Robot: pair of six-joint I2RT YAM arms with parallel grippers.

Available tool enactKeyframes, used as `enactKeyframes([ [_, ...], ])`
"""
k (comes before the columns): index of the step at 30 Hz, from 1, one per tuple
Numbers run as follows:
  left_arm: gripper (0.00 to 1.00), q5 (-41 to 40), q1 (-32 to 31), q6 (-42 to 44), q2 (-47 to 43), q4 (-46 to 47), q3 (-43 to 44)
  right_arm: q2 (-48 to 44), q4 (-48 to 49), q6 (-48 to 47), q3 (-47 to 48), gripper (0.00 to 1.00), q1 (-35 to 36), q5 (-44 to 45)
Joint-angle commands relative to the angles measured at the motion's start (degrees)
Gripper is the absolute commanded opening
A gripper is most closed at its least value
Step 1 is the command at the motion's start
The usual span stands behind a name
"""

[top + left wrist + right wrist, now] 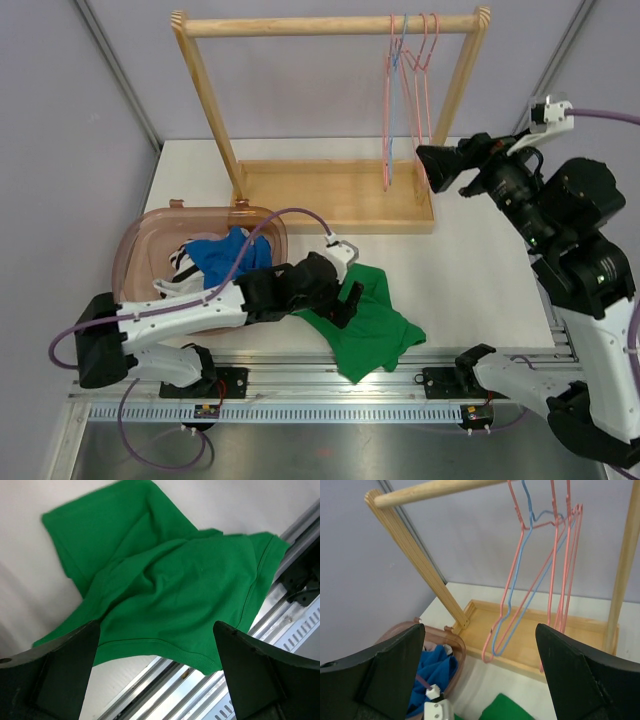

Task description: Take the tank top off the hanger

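The green tank top (pixel 375 330) lies crumpled on the white table near the front edge, free of any hanger; in the left wrist view (pixel 165 590) it fills most of the frame. My left gripper (pixel 350 298) hovers just above its left part, open, nothing between the fingers. Bare pink and blue wire hangers (pixel 405 90) hang from the wooden rack's rod; they also show in the right wrist view (pixel 540 575). My right gripper (pixel 432 165) is open and empty, raised right of the hangers and facing them.
The wooden rack (pixel 330 200) with its tray base stands at the back centre. A pink translucent basket (pixel 135 250) holding blue and other clothes sits at the left. A metal rail (pixel 330 385) runs along the table's front edge.
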Motion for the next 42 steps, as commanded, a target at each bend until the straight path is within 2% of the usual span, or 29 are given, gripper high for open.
enactKeyframes([
  [1, 0.99, 1.96, -2.75, 1.50, 5.68, 3.88, 3.80, -5.49, 0.48, -0.92, -6.87, 0.99, -0.11, -1.08],
  [7, 0.99, 3.01, -5.57, 1.24, 18.43, 5.27, 5.39, -14.38, 1.35, -0.75, -14.35, 0.99, -0.19, -5.03],
  [15, 0.97, 5.56, -6.36, -0.34, 31.62, 9.33, 6.88, -17.64, 0.91, -0.22, -15.94, 0.99, -0.19, -11.45],
  [18, 0.69, 5.48, -6.53, -0.34, 34.08, 9.07, 6.98, -18.26, 0.83, -0.74, -16.38, 0.99, -0.19, -13.38],
  [19, 0.35, 5.30, -6.53, -0.52, 34.00, 8.89, 6.97, -18.43, 0.91, -0.92, -16.47, 1.00, -0.19, -13.73],
  [20, 0.22, 4.69, -6.62, -0.69, 32.95, 8.45, 6.97, -18.70, 0.91, -1.18, -16.56, 1.00, -0.19, -13.74],
  [21, 0.12, 2.59, -6.62, -0.87, 31.90, 7.49, 7.06, -18.96, 0.83, -1.36, -16.82, 1.00, -0.19, -13.39],
  [23, 0.00, 0.30, -6.53, -0.96, 28.57, 5.30, 8.11, -19.49, 0.74, -1.45, -17.17, 0.99, -0.11, -12.25],
  [30, 0.00, -20.77, -5.40, -2.89, 15.57, -12.70, 16.28, -20.89, 1.97, -1.01, -18.84, 0.99, -0.19, -11.63],
  [36, 0.00, -30.71, 0.58, -5.00, 5.71, -23.78, 23.39, -20.90, 1.97, -1.27, -19.20, 0.99, -0.19, -11.28],
  [42, 0.00, -33.72, 11.29, -4.03, -2.38, -31.71, 30.26, -20.28, 2.23, -1.80, -19.46, 0.99, -0.19, -9.87],
])
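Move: Below the open left fingers lies the green tank top, its middle some 15 cm down, about 5 cm to the right and 3 cm back. The tub stands roughly 31 cm to the left and 9 cm ahead of that hand, and the rack's wooden base lies about 31 cm straight ahead. From the right hand the green tank top is about 14 cm back, 6 cm to the left and some 50 cm below. Sinking about 13 cm, with some drift to the right and slightly back, the left hand shuts its fingers on the green tank top's cloth and pinches up a fold. It then lifts some 26 cm, swinging left towards the tub and forward while the wrist turns counter-clockwise and tips up. The empty right hand, still open, draws back about 9 cm and down 5 cm, away from the hangers. ##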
